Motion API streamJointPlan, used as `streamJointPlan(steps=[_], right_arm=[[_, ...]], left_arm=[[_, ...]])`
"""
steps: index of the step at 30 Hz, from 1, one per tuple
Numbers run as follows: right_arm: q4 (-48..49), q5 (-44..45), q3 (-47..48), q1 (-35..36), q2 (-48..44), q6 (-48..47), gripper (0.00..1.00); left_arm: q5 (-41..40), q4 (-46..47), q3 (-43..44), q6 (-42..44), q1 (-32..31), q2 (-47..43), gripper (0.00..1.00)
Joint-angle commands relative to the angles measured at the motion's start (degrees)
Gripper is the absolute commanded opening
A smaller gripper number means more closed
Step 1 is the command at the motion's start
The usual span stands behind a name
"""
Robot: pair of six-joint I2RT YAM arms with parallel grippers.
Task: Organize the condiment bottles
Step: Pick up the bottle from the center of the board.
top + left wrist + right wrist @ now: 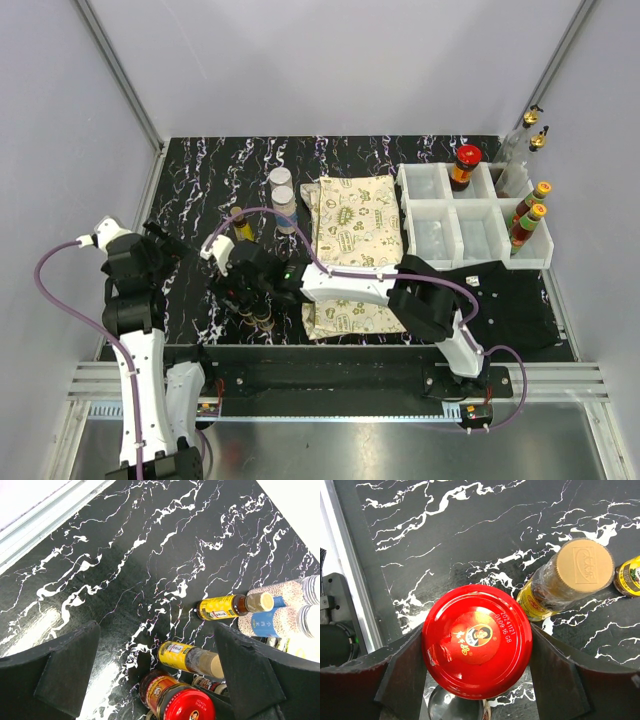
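My right gripper (477, 650) is shut on a red-capped jar (477, 640) standing on the black marble table, one finger (405, 667) against each side of its lid. A tan-capped bottle with a yellow label (580, 570) stands just beyond it. From above, the right gripper (250, 288) hangs over a cluster of condiment bottles (262, 318) at the near left. My left gripper (156, 647) is open and holds nothing, facing the same jar (187, 706) and the yellow-labelled bottle (190, 659). Two clear white-capped jars (282, 188) and a yellow bottle (238, 222) stand farther back.
White compartment bins (440, 235) at the right hold a red-capped jar (466, 160) and two sauce bottles (530, 212). Two gold-capped bottles (535, 130) stand in the bins' back right compartment. A cream patterned cloth (355, 230) lies mid-table. A dark cloth (510, 300) lies near the right front.
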Motion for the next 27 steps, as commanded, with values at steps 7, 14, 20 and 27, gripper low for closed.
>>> streamJointPlan(steps=[7,14,20,27], right_arm=[[6.94,3.76,-0.17,0.82,-8.46,-0.95,0.0],[9.23,2.09,-1.67,0.91,-14.35,-1.04,0.0],[10.28,-0.28,-2.28,0.82,-18.05,-0.95,0.0],[10.02,0.86,-4.39,0.99,-23.49,-3.41,0.0]], left_arm=[[0.79,5.47,-2.25,0.32,-0.17,0.81,0.99],[1.05,5.74,-2.17,0.5,-0.17,1.08,0.99],[1.14,5.83,-2.25,0.41,-0.17,1.25,0.99],[1.22,5.82,-2.25,0.5,-0.09,1.34,0.99]])
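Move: My right hand has the red-lidded jar in its fingers. The white tray is about 57 cm to its right and 20 cm ahead, a little lower. The tan-capped bottle is some 6 cm ahead and 2 cm left, the yellow-label bottle 16 cm ahead and 2 cm right, and a small dark bottle 4 cm back and 4 cm right. From my left hand the tray lies about 70 cm right, 17 cm ahead and well below. Keeping the red-lidded jar pinched between both right fingers, I ease it barely a centimetre to my right, then lift it nearly straight up, gathering speed, about 12 cm in all and away from the small bottles. As I rise the fingertips tip upward by a bit over 10 degrees. ##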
